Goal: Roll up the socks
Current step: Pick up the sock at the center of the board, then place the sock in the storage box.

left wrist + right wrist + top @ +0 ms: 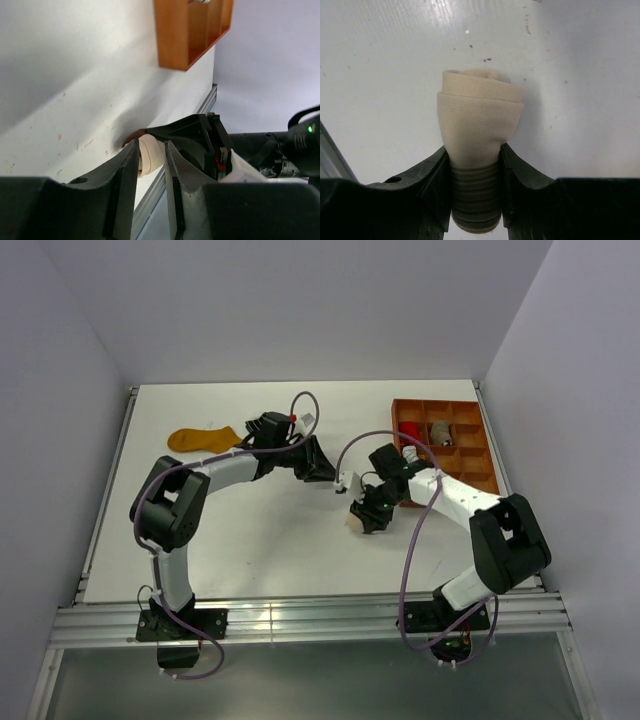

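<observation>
A cream sock [477,117], rolled into a bundle with a ribbed cuff, sits between the fingers of my right gripper [475,150], which is shut on it just above the white table. In the top view that roll [352,524] shows at the right gripper [364,517] near the table's middle. My left gripper [322,467] hovers a little up and left of it, apart from it, jaws slightly open and empty. The left wrist view looks past its fingers [127,165] at the same cream roll [150,155]. A mustard-yellow sock [205,438] lies flat at the back left.
The orange-brown compartment tray [476,455] stands at the back right, with a red roll [412,429] and a grey roll [439,430] in its compartments. Its corner [172,35] shows in the left wrist view. A metal rail [300,615] runs along the near edge.
</observation>
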`<state>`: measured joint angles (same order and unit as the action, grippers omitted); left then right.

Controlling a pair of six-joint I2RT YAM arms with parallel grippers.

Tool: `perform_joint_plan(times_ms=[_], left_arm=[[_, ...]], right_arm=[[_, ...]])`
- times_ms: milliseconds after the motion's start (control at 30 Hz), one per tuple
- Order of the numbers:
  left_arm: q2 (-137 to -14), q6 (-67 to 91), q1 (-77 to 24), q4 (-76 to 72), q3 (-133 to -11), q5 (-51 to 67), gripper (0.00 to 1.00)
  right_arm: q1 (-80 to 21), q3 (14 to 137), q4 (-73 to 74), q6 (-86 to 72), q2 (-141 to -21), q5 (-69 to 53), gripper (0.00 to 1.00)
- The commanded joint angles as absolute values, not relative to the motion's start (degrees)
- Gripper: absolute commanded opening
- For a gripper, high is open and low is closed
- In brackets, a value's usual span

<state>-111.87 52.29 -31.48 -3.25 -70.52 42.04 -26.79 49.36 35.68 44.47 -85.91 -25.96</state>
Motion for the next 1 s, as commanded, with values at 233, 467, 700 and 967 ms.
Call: perform_joint_plan(times_ms=[233, 467, 700, 967], left_arm=[[-105.03, 50.98, -31.38, -4.75, -71.72, 36.30, 0.31], [-101.96, 51.41, -31.38, -6.85, -70.05, 35.68, 0.30], [-101.25, 51.59, -31.55, -9.49, -68.20, 36.47, 0.29], [-100.90, 51.51, -31.47, -10.99, -66.45, 36.74, 0.29]], right_arm=[[-15.22, 64.50, 46.76, 42.72, -85.43, -32.96, 0.00], [-3.18, 73.37, 43.25, 35.09, -88.32, -26.46, 0.00], [7.56, 75.59, 31.85, 27.52, -92.37, -11.54, 0.00], [9.05, 74.18, 24.18, 26.54, -97.29, 3.06, 0.00]])
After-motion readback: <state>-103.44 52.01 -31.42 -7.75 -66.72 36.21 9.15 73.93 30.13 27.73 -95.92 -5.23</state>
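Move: The right hand already holds the rolled beige sock, low over the table. The empty middle compartment of the orange tray, where it seems headed, is about 14 cm ahead and 20 cm to its right. The striped sock lies roughly 14 cm ahead and 12 cm right, with the red sock 6 cm beyond it and the taupe sock some 20 cm ahead and 19 cm right of the hand. From the empty left hand, that compartment is about 4 cm ahead, 27 cm right and 10 cm below. Keeping its pinch on the rolled beige sock, the right hand rises and swings out to the right and forward, about 24 cm right and 19 cm ahead, climbing some 10 cm before easing down a couple, while the wrist turns roughly 60 degrees clockwise to bring the roll over the tray behind the taupe sock. The left hand, still empty, lifts straight up about 5 cm over its spot in mid-table, its fingers staying partly open. ##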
